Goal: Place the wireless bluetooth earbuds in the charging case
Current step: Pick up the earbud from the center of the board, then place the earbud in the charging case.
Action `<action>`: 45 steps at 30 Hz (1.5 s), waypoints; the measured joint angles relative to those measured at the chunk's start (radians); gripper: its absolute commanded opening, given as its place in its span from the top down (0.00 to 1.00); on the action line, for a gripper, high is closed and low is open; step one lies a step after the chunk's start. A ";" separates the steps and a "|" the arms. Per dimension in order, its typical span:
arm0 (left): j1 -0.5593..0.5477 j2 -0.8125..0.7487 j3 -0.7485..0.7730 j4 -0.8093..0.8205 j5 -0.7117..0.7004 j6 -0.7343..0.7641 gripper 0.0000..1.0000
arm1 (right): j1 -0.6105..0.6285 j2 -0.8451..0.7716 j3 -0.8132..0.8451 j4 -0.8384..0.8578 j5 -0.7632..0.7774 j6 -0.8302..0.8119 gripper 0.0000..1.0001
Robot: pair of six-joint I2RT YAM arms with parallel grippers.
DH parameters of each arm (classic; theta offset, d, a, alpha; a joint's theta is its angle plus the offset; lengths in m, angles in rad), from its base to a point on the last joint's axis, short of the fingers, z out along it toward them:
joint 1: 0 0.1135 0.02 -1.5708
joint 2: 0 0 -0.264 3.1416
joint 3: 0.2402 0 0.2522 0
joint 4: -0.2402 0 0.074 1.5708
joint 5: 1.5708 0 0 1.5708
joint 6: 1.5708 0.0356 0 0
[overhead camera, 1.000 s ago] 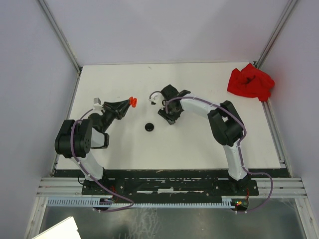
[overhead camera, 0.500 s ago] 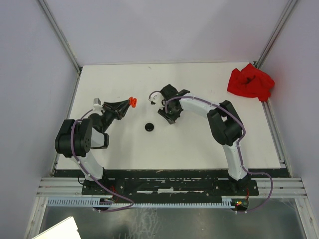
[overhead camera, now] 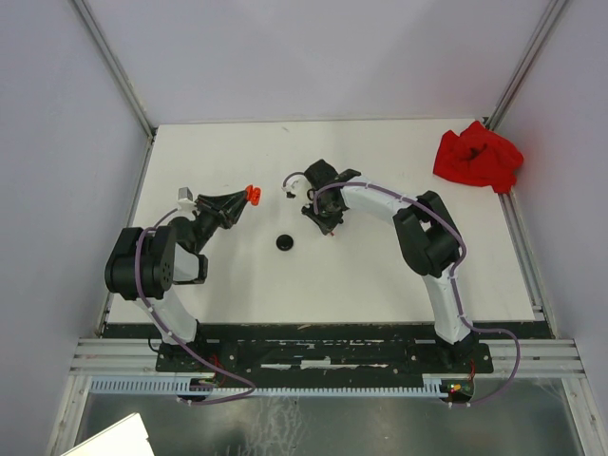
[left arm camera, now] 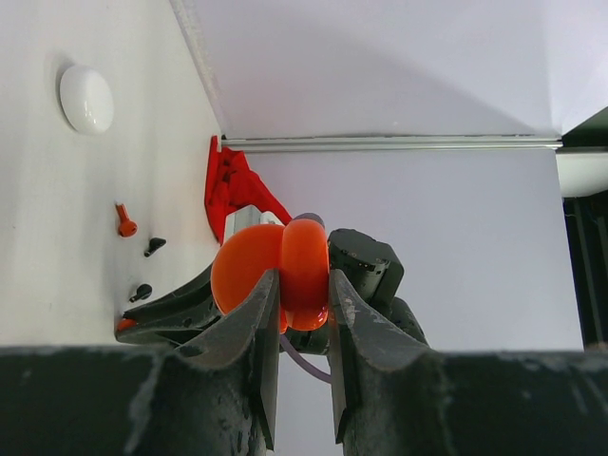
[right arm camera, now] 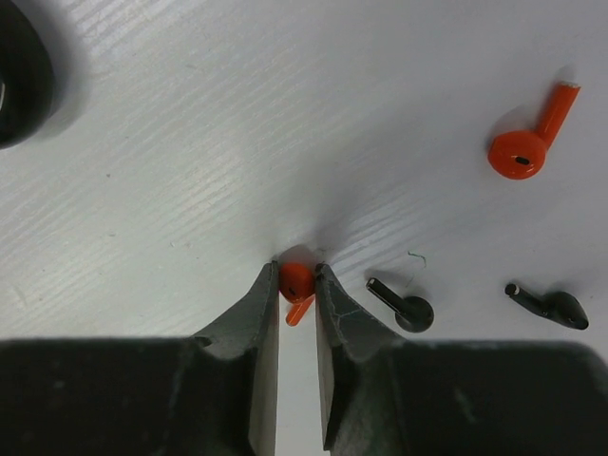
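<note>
My left gripper [left arm camera: 299, 302] is shut on an open orange-red charging case [left arm camera: 280, 271], held above the table left of centre [overhead camera: 253, 194]. My right gripper [right arm camera: 297, 285] points down at the table, its two fingers pressed against either side of a small red earbud [right arm camera: 296, 278] that lies on the white surface. In the top view that gripper [overhead camera: 328, 226] is at mid-table. A second red earbud [right arm camera: 522, 147] and two black earbuds [right arm camera: 408, 306] [right arm camera: 553, 306] lie loose to the right of it.
A round black case [overhead camera: 285, 242] sits between the arms, near the right gripper. A closed white case [left arm camera: 85, 98] lies farther back. A crumpled red cloth [overhead camera: 478, 157] is at the back right corner. Grey walls enclose the table.
The right gripper's fingers have narrowed onto the red earbud and the wrist has shifted slightly sideways. The left arm and its case have not moved.
</note>
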 measured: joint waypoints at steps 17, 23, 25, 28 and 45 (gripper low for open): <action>-0.059 -0.016 -0.007 -0.037 -0.008 0.001 0.97 | 0.000 -0.393 -0.378 0.463 0.034 0.149 0.98; -0.172 -0.004 0.049 -0.055 -0.020 0.000 0.97 | 0.000 -0.636 -0.665 0.936 0.023 0.244 0.99; -0.208 0.016 0.073 -0.048 -0.029 0.000 0.97 | 0.000 -0.665 -0.737 1.081 0.011 0.260 0.99; -0.261 0.069 0.108 -0.033 -0.039 -0.008 0.97 | 0.000 -0.674 -0.830 1.282 -0.019 0.269 0.98; -0.363 0.179 0.189 0.031 -0.045 -0.096 0.97 | -0.001 -0.671 -0.927 1.594 -0.111 0.251 0.98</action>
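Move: Between the right fingers, already pinched at the table, is the orange earbud. The orange case in the left gripper lies about 18 cm to the right hand's left, 2 cm ahead and 15 cm above it. A black earbud is some 3 cm ahead and 2 cm to its right, the other orange earbud about 8 cm ahead and 2 cm left, the black case 12 cm left and 3 cm back. From the left hand, the held earbud is roughly 19 cm right, 1 cm back, 15 cm below. Lifting the orange earbud off the table, the right hand goes almost straight up some 22 cm while its wrist swings about 75 degrees, from pointing down to roughly level, forward and left towards the case. Meanwhile the left hand carries the orange case about 14 cm right, turning some 20 degrees clockwise, to meet it; both keep their grips. ##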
